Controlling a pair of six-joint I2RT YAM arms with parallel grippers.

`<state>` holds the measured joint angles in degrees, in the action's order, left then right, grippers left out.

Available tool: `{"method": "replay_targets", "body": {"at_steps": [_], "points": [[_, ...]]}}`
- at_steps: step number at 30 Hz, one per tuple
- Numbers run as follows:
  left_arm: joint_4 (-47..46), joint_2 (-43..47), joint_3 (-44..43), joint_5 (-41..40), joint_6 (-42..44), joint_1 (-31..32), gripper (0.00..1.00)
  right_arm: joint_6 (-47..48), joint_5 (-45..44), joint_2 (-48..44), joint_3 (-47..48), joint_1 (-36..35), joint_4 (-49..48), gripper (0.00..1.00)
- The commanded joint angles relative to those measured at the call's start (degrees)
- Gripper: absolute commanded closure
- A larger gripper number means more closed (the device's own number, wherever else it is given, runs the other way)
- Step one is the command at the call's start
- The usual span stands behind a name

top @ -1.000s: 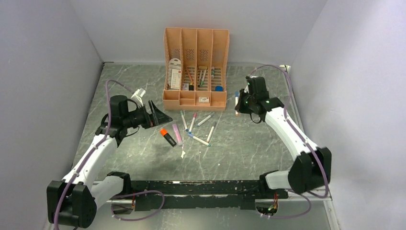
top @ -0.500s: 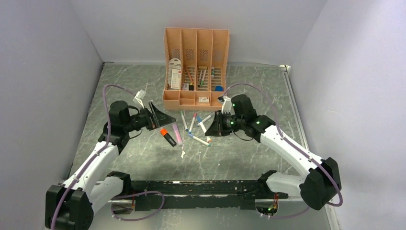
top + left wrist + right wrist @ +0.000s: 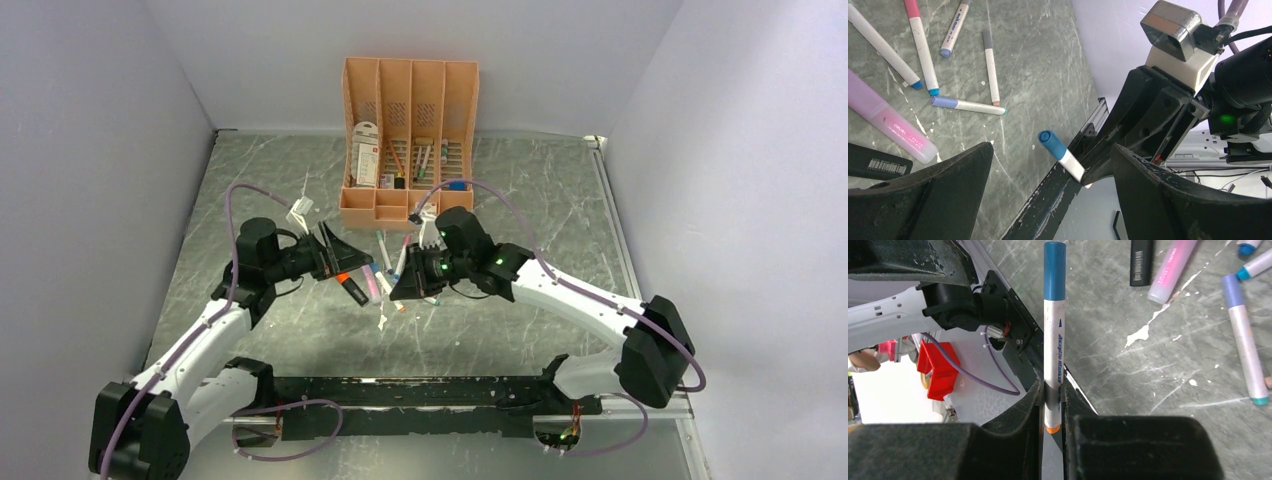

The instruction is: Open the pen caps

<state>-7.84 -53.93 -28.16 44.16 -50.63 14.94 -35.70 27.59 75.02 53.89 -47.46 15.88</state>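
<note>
My right gripper (image 3: 1053, 392) is shut on the lower end of a slim white marker (image 3: 1054, 350). Its blue pen cap (image 3: 1054, 270) points away from the jaws, toward the left arm. In the left wrist view that blue cap (image 3: 1052, 143) hangs in the air between the wide-open fingers of my left gripper (image 3: 1053, 149), touching neither. From above, the left gripper (image 3: 345, 256) and right gripper (image 3: 400, 288) face each other over the pile of markers (image 3: 400, 262). More capped slim markers (image 3: 968, 105) lie on the table below.
A pink highlighter (image 3: 1170, 270) and a black-bodied orange highlighter (image 3: 350, 286) lie beside the slim markers. The peach desk organizer (image 3: 409, 140) stands at the back centre. White paint flecks (image 3: 1140, 335) mark the grey tabletop.
The right arm has swung from the back right of the table to the centre with the marker in its grip. The left gripper has barely moved, still open.
</note>
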Motion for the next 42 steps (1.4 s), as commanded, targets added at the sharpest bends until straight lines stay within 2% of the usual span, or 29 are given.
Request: {"method": "replay_targets", "body": {"at_steps": [1, 8, 15, 22, 35, 42], "points": [[-1.3, -0.1, -0.2, -1.7, 0.0, 1.3, 0.02, -1.1, -1.9, 1.3, 2.7, -1.7, -2.3, 1.0], [-1.6, -1.4, 0.3, -2.9, -0.3, 2.7, 0.13, -0.1, -2.8, 2.4, 5.5, -2.1, -0.8, 1.0], [-2.5, -3.5, 0.7, -4.0, -0.9, 4.3, 0.31, 0.0, -2.3, 3.5, 5.5, -2.1, -1.6, 1.0], [-3.2, -5.6, -0.3, -4.7, -1.3, 4.9, 0.35, 0.1, -1.7, 3.5, 4.6, -2.1, -1.6, 1.0], [-4.8, -7.5, 0.0, -4.9, -3.5, 5.6, 0.7, -0.7, -2.3, 5.0, 1.4, -4.3, -4.0, 1.0], [-5.1, -7.6, 0.6, -5.3, -4.9, 6.4, 0.82, -1.5, -2.9, 5.2, 0.4, -4.7, -5.7, 1.0]]}}
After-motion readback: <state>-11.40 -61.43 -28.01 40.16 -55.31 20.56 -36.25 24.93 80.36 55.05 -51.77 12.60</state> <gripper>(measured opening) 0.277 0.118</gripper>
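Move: The blue cap of the pen gripped in my right hand lies about 5 cm to the right of my left hand, 1 cm ahead and 1 cm lower. From my right hand the cap is some 5 cm ahead, 4 cm left and 3 cm up. On the table, roughly 18 cm below my left hand, are the pink highlighter 8 cm ahead and 3 cm right, the black highlighter 6 cm ahead and 1 cm left, and the purple-capped pen 5 cm ahead and 13 cm right. I close my wide-open left fingers around the blue cap until they settle on it, while that hand sinks nearly 3 cm, slides about 2 cm right and tips slightly down. My right hand keeps its pinch near the pen's orange end and feeds the cap leftward between those fingers, first left and up, then down and a little back, ending about 2.5 cm left and 2 cm lower. ##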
